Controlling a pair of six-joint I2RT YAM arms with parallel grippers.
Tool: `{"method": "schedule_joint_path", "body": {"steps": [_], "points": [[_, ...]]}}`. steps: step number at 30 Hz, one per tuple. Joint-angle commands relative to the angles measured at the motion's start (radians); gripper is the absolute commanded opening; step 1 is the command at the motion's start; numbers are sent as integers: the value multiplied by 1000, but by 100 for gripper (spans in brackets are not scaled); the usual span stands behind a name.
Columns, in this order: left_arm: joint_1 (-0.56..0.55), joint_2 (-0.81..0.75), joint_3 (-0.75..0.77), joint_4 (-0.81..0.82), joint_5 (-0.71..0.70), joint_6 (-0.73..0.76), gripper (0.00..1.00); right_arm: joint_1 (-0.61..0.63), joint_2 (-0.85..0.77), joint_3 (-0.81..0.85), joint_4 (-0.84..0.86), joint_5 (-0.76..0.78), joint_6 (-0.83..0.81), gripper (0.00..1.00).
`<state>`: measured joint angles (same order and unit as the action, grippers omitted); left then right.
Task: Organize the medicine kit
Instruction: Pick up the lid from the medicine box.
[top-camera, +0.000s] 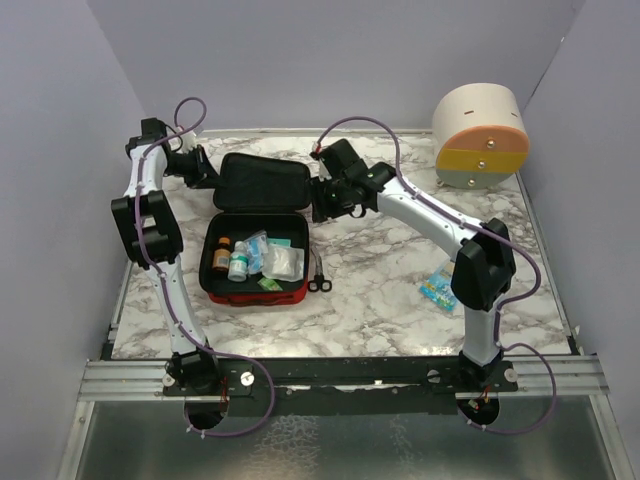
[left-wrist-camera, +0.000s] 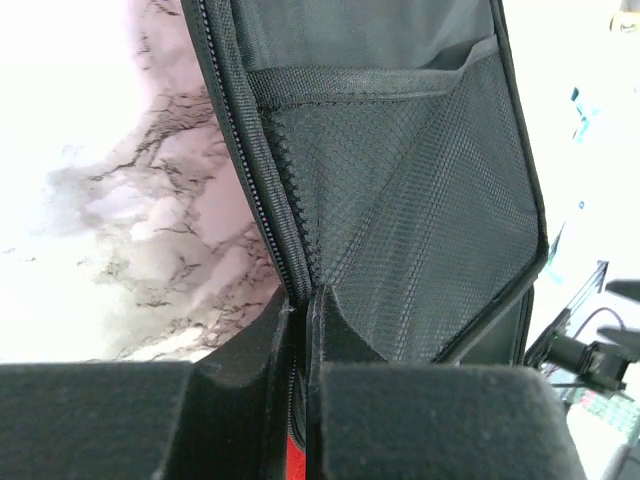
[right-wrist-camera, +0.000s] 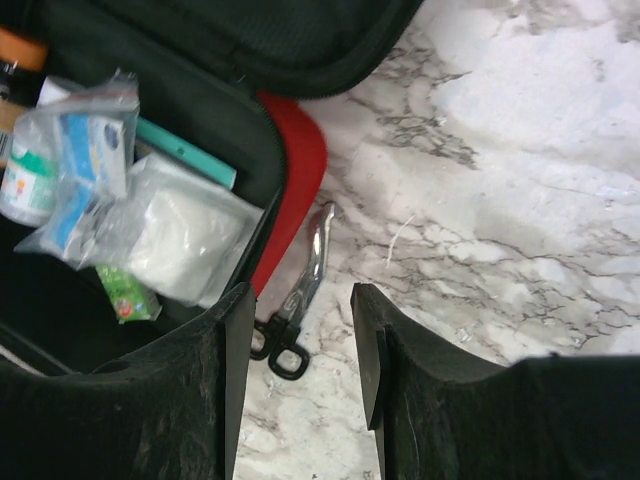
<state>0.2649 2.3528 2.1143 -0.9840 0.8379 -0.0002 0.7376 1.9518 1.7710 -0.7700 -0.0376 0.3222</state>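
Note:
The red medicine kit (top-camera: 256, 297) lies open on the marble table, its black lid (top-camera: 262, 183) standing up at the back. Inside are an orange-capped bottle (top-camera: 221, 256), a white bottle (top-camera: 238, 266) and clear bags (top-camera: 283, 261). My left gripper (top-camera: 207, 180) is at the lid's left edge. In the left wrist view it (left-wrist-camera: 300, 305) is shut on the zippered rim beside the mesh pocket (left-wrist-camera: 420, 230). My right gripper (top-camera: 322, 205) hovers by the lid's right side, open and holding nothing (right-wrist-camera: 300, 320). Below it are the scissors (right-wrist-camera: 312, 262) and the kit's red wall (right-wrist-camera: 300, 170).
Black-handled scissors (top-camera: 318, 276) lie on the table just right of the kit's base. A small blue packet (top-camera: 437, 291) sits near the right arm's elbow. A round cream, orange, yellow and grey drawer container (top-camera: 480, 135) stands at the back right. Purple walls enclose the table.

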Motion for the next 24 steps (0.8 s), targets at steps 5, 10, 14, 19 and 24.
{"method": "schedule_joint_path", "body": {"steps": [5, 10, 14, 19, 24], "points": [[-12, -181, -47, -39, 114, 204, 0, -171, 25, 0, 156, -118, 46, 45], [-15, -211, -32, -41, 133, 236, 0, -270, 123, 46, 290, -328, 43, 45], [-18, -227, -9, -44, 141, 247, 0, -304, 242, 181, 349, -512, 22, 45], [-18, -250, -4, -58, 142, 277, 0, -323, 347, 319, 441, -708, 39, 45], [-18, -270, -21, -75, 147, 313, 0, -362, 386, 333, 555, -782, 110, 45]]}}
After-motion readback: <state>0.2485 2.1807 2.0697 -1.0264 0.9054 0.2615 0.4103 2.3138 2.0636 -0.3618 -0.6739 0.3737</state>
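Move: The left hand already grips the lid by its left edge; the lid's middle is about 11 cm to its right, level with it, and the open box that the lid folds over is some 14 cm back, 11 cm right and 7 cm lower. From the right hand, the lid's middle lies about 12 cm ahead, 13 cm left and 5 cm lower. The box is roughly 3 cm back, 14 cm left and 11 cm down; the scissors are about 5 cm back, 1 cm left, on the table 14 cm below. Still pinching the lid's left edge, the left hand lifts it about 6 cm, drawing slightly back while the wrist tips upward and turns a little clockwise. The right hand sweeps some 15 cm forward, bowing out to the right and then back left towards the lid's right edge, rolling its left side up about 30 degrees, fingers still half open. ##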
